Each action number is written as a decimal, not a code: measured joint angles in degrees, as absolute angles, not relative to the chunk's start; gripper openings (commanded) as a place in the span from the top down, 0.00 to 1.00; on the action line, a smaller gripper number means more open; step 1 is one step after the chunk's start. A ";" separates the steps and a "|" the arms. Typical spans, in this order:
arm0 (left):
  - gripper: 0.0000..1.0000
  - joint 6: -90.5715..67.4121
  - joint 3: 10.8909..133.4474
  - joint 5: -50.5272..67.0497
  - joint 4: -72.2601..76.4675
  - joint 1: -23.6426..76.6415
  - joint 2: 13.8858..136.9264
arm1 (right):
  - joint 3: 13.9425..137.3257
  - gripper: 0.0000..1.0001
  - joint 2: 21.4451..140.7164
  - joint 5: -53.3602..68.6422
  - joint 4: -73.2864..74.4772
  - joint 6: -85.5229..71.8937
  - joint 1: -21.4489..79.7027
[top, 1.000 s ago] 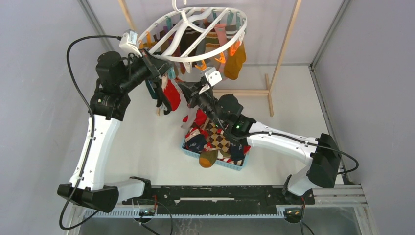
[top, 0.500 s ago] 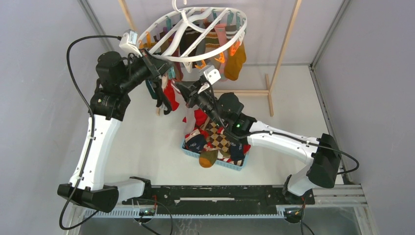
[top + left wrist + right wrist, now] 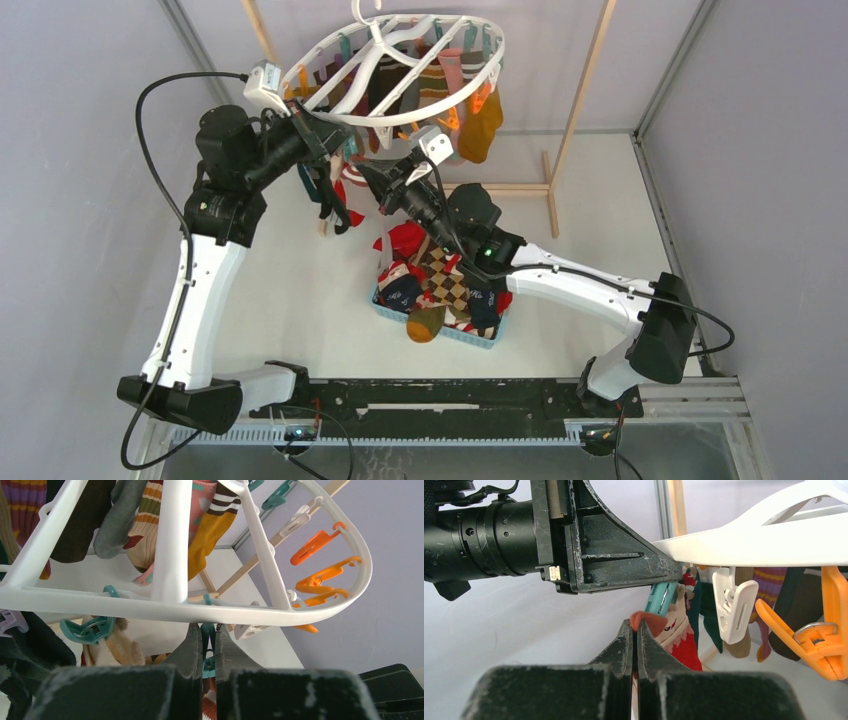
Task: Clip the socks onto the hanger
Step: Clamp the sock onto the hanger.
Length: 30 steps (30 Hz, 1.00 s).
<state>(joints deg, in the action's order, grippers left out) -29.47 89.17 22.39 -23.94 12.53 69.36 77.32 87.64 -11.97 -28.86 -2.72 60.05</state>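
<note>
The white oval hanger [image 3: 497, 55] hangs at the top centre with several socks [image 3: 480, 125] clipped under it. My left gripper [image 3: 330, 140] is just under its near-left rim [image 3: 150, 607], shut on a teal clip [image 3: 208, 647] that dangles there. My right gripper [image 3: 372, 185] is raised right beside it and shut on the orange-red cuff of a red and cream sock [image 3: 671, 630]. That cuff touches the lower end of the teal clip [image 3: 663, 597], directly below the left gripper's fingers [image 3: 624, 565]. More socks [image 3: 440, 285] are piled in the basket.
A light blue basket [image 3: 455, 337] sits on the table below the right arm. Free white [image 3: 734, 605] and orange clips [image 3: 824, 645] hang along the rim right of the teal one. Light wooden frame poles [image 3: 585, 80] stand behind and to the right.
My right gripper has risen slightly with the sock, bringing its cuff to the teal clip. The left arm has stayed still.
</note>
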 measured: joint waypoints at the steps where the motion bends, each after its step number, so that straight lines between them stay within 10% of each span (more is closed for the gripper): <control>1: 0.83 -29.39 89.17 22.31 -23.94 12.56 69.34 | 77.32 1.00 87.64 -11.90 -28.84 -2.76 60.01; 19: 0.03 -26.63 88.82 19.11 -27.97 12.64 68.45 | 78.17 1.00 88.09 -9.39 -28.42 -4.86 58.13; 30: 0.00 -24.82 88.49 24.69 -32.88 6.39 62.04 | 81.14 0.95 88.99 -4.78 -25.36 -8.16 56.45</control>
<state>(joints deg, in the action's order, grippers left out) -24.82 88.49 24.69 -32.88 6.39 62.04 81.14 88.99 -4.78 -25.36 -8.16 56.45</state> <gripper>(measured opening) 0.996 0.038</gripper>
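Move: The left hand is already squeezing the handles of the teal clip, whose middle is about 2 cm below its hand point. The sock's cuff is in the right fingers, with that clip some 3 cm ahead, 1 cm left and 4 cm above them. From the left hand, the reindeer sock's clip is about 3 cm ahead and 6 cm left; the white clip hangs level with it and about 8 cm right. Sinking a centimetre or two first, the left hand opens its fingers from nearly shut to full width, letting go of the teal clip, then draws back and to its left away from it by about 5 cm, rising again. The right hand keeps its pinch on the sock's cuff at the clip's jaws, shifting about a centimetre forward and up. ##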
